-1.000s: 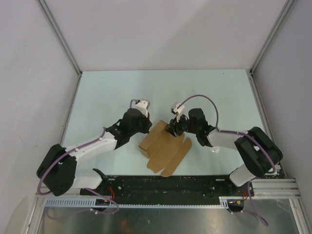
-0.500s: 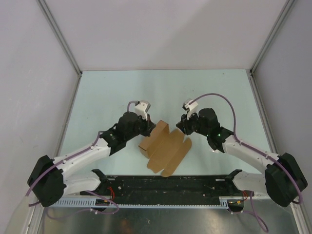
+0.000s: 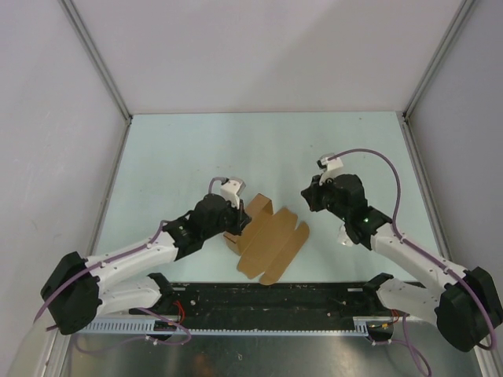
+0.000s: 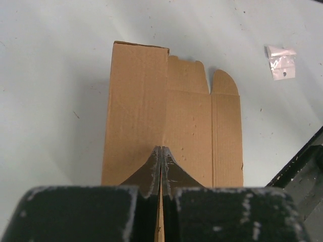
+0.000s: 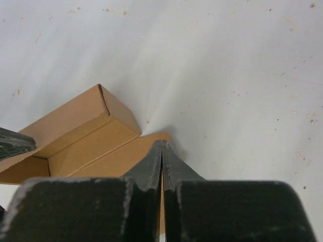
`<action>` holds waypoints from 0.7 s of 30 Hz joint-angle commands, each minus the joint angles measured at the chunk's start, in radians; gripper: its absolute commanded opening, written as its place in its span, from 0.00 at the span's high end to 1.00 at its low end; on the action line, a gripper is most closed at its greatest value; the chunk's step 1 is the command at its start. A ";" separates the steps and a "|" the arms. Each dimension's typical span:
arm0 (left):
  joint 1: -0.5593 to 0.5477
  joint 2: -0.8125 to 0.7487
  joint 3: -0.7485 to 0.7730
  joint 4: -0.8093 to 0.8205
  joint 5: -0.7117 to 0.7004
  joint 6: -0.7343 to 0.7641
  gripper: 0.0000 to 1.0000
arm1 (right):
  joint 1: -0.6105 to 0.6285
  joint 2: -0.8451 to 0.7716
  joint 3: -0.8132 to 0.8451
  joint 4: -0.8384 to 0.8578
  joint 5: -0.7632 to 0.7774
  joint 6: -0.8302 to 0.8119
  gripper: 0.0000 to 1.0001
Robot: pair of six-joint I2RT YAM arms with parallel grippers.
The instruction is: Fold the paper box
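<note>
The paper box (image 3: pixel 271 239) is a brown cardboard sheet lying partly folded on the table, its far-left panel raised into a wall. My left gripper (image 3: pixel 238 218) is shut, with its tips over a fold line beside the raised panel (image 4: pixel 136 111). Whether it touches the cardboard I cannot tell. In the left wrist view the left gripper (image 4: pixel 162 149) has nothing between its fingers, and the paper box (image 4: pixel 202 131) shows rounded tabs at its far end. My right gripper (image 3: pixel 307 196) is shut and empty, up and to the right of the sheet. In its own view the right gripper (image 5: pixel 162 143) hangs over a corner of the paper box (image 5: pixel 86 141).
A small clear plastic bag (image 4: pixel 280 61) lies on the table right of the box, also visible as a small bag (image 3: pixel 344 234) by the right arm. A black rail (image 3: pixel 267 298) runs along the near edge. Walls close in the left, right and back.
My right gripper has closed and drawn back to the right, off the box. The left arm has shifted slightly down along the box's left panel, staying shut.
</note>
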 commanded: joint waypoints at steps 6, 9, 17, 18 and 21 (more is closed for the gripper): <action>-0.008 0.041 -0.009 0.019 -0.023 -0.023 1.00 | -0.030 -0.073 -0.004 -0.046 0.039 0.067 0.92; -0.008 0.047 -0.016 0.019 -0.026 -0.024 1.00 | -0.046 -0.145 -0.071 0.008 0.023 0.086 0.76; -0.009 0.057 -0.023 0.020 -0.028 -0.028 1.00 | -0.149 -0.184 -0.122 0.073 -0.046 0.201 0.46; -0.009 0.058 -0.021 0.020 -0.028 -0.028 1.00 | -0.150 -0.184 -0.123 0.068 -0.038 0.216 0.46; -0.011 0.052 -0.023 0.020 -0.026 -0.028 1.00 | -0.150 -0.190 -0.123 0.036 -0.001 0.301 0.49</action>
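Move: The box's raised side wall runs under the left hand, its middle about 3 cm ahead and 8 cm below. The flat outer strip lies some 13 cm to that hand's right, 7 cm back and 11 cm down. From the right hand, that strip is about 7 cm left, 14 cm back and 15 cm below. The raised wall is 18 cm left and 4 cm back, and the small plastic packet 11 cm right and 9 cm back. Away from the box's raised wall, the right hand travels about 4.5 cm to the right, its shut fingers opening to roughly half. Its left side lifts as it swings clockwise, some 15 degrees in all. Onto the same wall from above, the left hand sinks a bit under 2 cm with fingers still shut, then stays over it; whether it touches can't be seen. ##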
